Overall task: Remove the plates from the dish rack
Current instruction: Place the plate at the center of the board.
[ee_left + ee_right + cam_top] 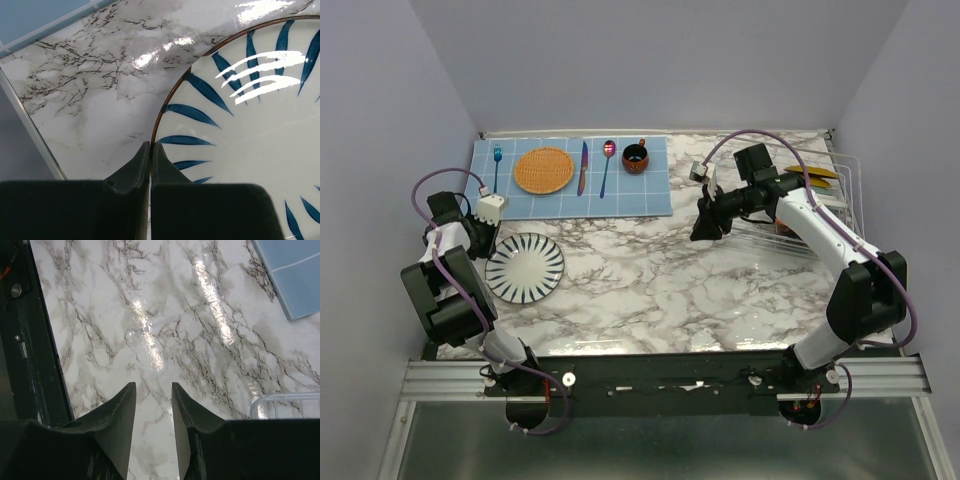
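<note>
A white plate with dark radial stripes (525, 267) lies flat on the marble table at the left. My left gripper (491, 247) is shut on its left rim. In the left wrist view the two fingers pinch the brown-edged rim of the plate (250, 130) at the tips of the left gripper (151, 146). My right gripper (704, 228) hangs open over bare marble, left of the dish rack (835, 215). Nothing is between the fingers of the right gripper (153, 388). A white wire corner of the rack (280, 399) shows at the right. A mustard-yellow plate (817, 176) stands in the rack behind the right arm.
A blue placemat (655, 180) at the back holds a fork (497, 165), an orange woven disc (544, 169), a knife (583, 167), a spoon (607, 165) and a dark cup (635, 158). Walls close in on both sides.
</note>
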### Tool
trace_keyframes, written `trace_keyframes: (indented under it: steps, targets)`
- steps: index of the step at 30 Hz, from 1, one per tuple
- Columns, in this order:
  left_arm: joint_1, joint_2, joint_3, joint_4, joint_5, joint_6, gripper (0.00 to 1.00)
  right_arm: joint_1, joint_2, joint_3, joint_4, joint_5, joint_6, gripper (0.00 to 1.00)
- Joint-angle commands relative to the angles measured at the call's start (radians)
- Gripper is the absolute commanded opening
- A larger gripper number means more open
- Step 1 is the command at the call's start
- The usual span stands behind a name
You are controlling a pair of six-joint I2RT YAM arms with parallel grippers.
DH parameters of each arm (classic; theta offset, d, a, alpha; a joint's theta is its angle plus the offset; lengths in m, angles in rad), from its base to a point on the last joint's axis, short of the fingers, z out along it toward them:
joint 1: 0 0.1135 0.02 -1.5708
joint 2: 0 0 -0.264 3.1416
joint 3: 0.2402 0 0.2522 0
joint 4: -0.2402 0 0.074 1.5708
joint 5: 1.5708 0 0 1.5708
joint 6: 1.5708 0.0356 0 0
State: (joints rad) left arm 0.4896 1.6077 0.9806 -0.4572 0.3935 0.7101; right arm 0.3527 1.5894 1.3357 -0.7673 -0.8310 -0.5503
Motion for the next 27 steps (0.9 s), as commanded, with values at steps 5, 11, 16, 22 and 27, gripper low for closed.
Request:
trace_keyframes:
  steps: [5,11,16,22,27]
  targets:
    - [0.0,-0.002,-0.002,0.008,0.036,0.009,0.06,0.008,-0.029,-0.02,0.02,0.017,0.004,0.43]
    - [0.0,-0.003,-0.014,0.011,0.034,0.02,0.2,0.008,-0.04,-0.027,0.023,0.024,0.004,0.43]
    - [-0.002,-0.017,-0.025,0.006,0.042,0.034,0.36,0.006,-0.04,-0.032,0.023,0.026,0.003,0.43]
    - [-0.002,-0.041,-0.028,0.003,0.061,0.034,0.43,0.008,-0.039,-0.035,0.026,0.027,0.009,0.43]
    - [-0.002,-0.083,-0.002,-0.023,0.119,0.009,0.48,0.006,-0.058,-0.044,0.08,0.108,0.047,0.43]
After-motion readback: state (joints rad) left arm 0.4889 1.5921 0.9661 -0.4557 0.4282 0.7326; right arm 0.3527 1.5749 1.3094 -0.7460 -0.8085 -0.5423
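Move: The left hand still has the plate's left rim pinched; the plate's middle lies about 9 cm to its right and 4 cm back, some 1 cm lower. The blue board's middle is about 23 cm ahead and 22 cm right of that hand, with the woven mat about 25 cm ahead and 15 cm right, and the blue fork about 25 cm ahead and 1 cm right. From the idle right hand the plate is roughly 48 cm left, about level fore and aft, 13 cm below. The left hand stays low at the plate's left rim and, after holding the pinch a moment longer, opens its fingers from nearly shut to a bit under half of their range, letting go of the rim so that it lies loose between them. It hardly travels meanwhile, only easing under 1 cm to its right, in towards the plate's middle, with its wrist still pointing forward and down. ##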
